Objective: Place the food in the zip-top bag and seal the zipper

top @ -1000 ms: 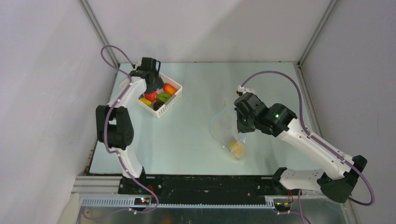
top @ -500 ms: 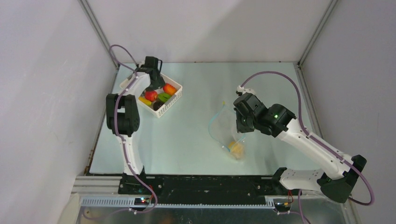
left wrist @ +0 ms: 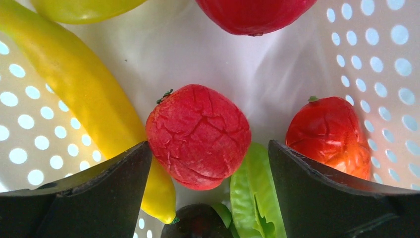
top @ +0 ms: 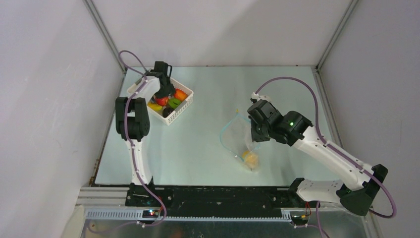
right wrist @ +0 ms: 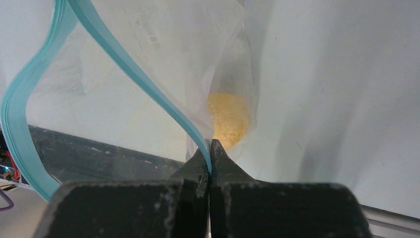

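The food lies in a white perforated basket (top: 184, 108). My left gripper (left wrist: 208, 148) is open and lowered into it, its fingers either side of a cracked red fruit (left wrist: 198, 136) without touching it. Around that fruit lie a long yellow piece (left wrist: 79, 89), a red-orange tomato (left wrist: 329, 134), a green pod (left wrist: 257, 193) and a dark purple piece (left wrist: 198, 223). My right gripper (right wrist: 210, 144) is shut on the light blue zipper (right wrist: 104, 37) of the clear zip-top bag (top: 236, 131), holding its mouth open. One yellow-orange food piece (right wrist: 228, 119) sits in the bag's bottom.
The basket stands at the back left of the pale table (top: 208, 89), close to the left wall. The bag is right of the middle. A black rail (top: 213, 196) runs along the near edge.
The left arm has folded up closer to the basket, and its gripper has gone down among the food. The right gripper still holds the bag, which has hardly shifted.
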Action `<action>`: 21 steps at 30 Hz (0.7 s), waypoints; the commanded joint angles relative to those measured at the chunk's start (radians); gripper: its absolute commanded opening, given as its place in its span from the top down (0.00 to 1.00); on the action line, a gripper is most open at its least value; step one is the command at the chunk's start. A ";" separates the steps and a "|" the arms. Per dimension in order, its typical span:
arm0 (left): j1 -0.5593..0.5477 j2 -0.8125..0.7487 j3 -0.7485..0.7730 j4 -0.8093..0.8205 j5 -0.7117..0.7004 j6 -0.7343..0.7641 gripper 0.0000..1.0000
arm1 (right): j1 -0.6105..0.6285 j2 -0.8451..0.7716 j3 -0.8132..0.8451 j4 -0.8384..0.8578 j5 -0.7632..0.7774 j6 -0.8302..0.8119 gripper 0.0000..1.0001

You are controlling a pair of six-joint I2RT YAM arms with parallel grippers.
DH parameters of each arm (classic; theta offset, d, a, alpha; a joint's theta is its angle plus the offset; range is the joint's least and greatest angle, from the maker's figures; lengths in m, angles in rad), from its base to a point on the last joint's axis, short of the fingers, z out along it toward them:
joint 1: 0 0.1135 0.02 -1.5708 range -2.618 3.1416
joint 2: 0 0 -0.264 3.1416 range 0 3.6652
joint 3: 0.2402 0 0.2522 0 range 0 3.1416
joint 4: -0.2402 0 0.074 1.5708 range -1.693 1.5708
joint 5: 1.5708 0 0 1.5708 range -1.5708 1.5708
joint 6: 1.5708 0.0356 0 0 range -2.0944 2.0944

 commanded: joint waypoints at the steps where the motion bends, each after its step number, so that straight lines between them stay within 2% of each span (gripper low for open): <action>1: 0.010 0.017 0.050 -0.003 0.048 0.015 0.08 | -0.011 -0.029 -0.003 0.017 0.029 -0.006 1.00; 4: 0.011 0.045 0.079 -0.016 0.069 0.024 0.10 | -0.015 -0.042 -0.005 0.016 0.030 -0.009 1.00; 6: 0.012 0.061 0.091 -0.018 0.091 0.026 0.15 | -0.015 -0.051 -0.011 0.023 0.031 -0.013 1.00; 9: 0.013 0.076 0.098 -0.021 0.105 0.018 0.32 | -0.018 -0.062 -0.016 0.034 0.031 -0.021 1.00; 13: 0.013 0.080 0.107 -0.025 0.098 0.019 0.48 | -0.021 -0.071 -0.017 0.037 0.033 -0.026 1.00; 20: 0.016 0.059 0.133 -0.040 0.094 0.047 0.68 | -0.024 -0.072 -0.024 0.039 0.028 -0.027 1.00; 21: 0.016 0.045 0.145 -0.045 0.096 0.059 0.73 | -0.024 -0.075 -0.025 0.041 0.028 -0.027 1.00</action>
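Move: The wrinkled red fruit lies just under the open left gripper in the basket, about 3 cm ahead, 1 cm to its right and 2 cm below the hand point. Around that fruit, the smooth red fruit lies some 10 cm farther out, the banana 7 cm to the left, the orange-red fruit 11 cm right and 4 cm farther out, and the green pod 6 cm right and 2 cm nearer. From the right hand, the wrinkled fruit lies roughly 31 cm ahead, 46 cm left and 18 cm below. Sink the left gripper about 2 cm over the wrinkled red fruit while easing it about 1.5 cm right and 1 cm forward, rolling slightly. Close the fingers to roughly half open until both pads pinch the nearer part of the fruit, then keep that grip as the hand starts to come up by about half a centimetre. Keep the right fingers shut on the bag's zipper edge, letting that hand drift about 1 cm right and a little up. ##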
